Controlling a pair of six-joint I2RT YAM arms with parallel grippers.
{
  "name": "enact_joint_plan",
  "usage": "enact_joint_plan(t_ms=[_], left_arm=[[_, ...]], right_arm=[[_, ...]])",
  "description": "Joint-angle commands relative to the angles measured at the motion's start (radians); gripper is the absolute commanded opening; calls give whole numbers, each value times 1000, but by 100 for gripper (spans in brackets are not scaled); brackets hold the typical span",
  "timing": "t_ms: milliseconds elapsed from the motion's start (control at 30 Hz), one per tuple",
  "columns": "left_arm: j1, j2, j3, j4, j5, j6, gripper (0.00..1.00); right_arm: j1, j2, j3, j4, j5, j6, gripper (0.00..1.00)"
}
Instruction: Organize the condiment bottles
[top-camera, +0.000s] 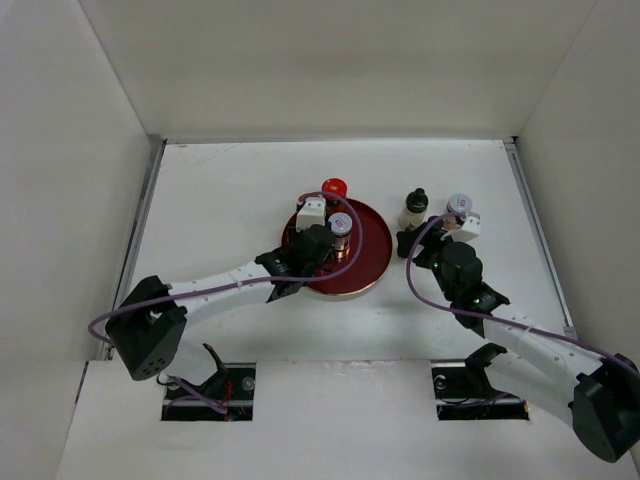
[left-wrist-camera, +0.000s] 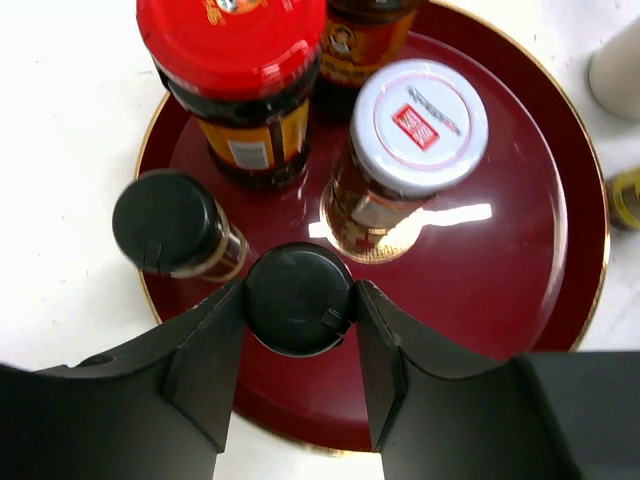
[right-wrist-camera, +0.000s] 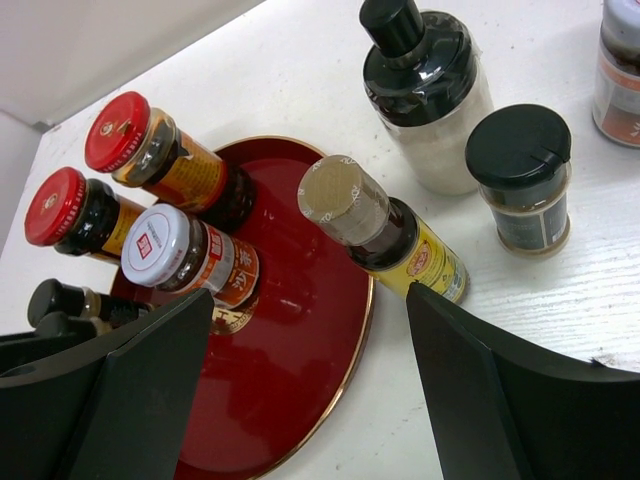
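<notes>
My left gripper is shut on a small black-capped bottle standing near the front edge of the round red tray. On the tray also stand a second small black-capped bottle, a red-capped jar, a white-capped jar and another red-capped bottle. My right gripper is wide open just right of the tray's right rim, short of a yellow-labelled bottle. Beyond it on the table stand a pale black-capped bottle, a small black-capped jar and a silver-capped jar.
The red tray lies mid-table under my left gripper, to the left of my right gripper. White walls close the table on the left, back and right.
</notes>
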Motion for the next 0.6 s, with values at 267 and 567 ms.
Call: enact_joint_plan(t_ms=[267, 567], left_arm=[[37, 89, 31, 151, 37, 24, 43], [14, 47, 22, 157, 28, 25, 80]], right_arm=[[12, -24, 35, 58, -8, -5, 85], [12, -36, 35, 58, -5, -5, 85]])
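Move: The black-capped spice jar already hangs in the left fingers over the red tray; its free spot lies about 2 cm ahead, 1 cm right, the tray floor some 6 cm below. From the left hand, the other black-capped jar stands 4 cm ahead and 4 cm left, the white-lidded jar 4 cm ahead and 6 cm right, the nearer red-lidded jar about 8 cm straight ahead. That spot is roughly 26 cm left of the right hand and nearly level with it. Ease the left gripper forward about 2 cm, with the held spice jar sinking 1–2 cm and drifting slightly right, into the gap between the other black-capped jar and the white-lidded one. Then hold the arm nearly still, wrist unturned, and open the fingers from under half to about three-quarters wide so they let go of the cap. ##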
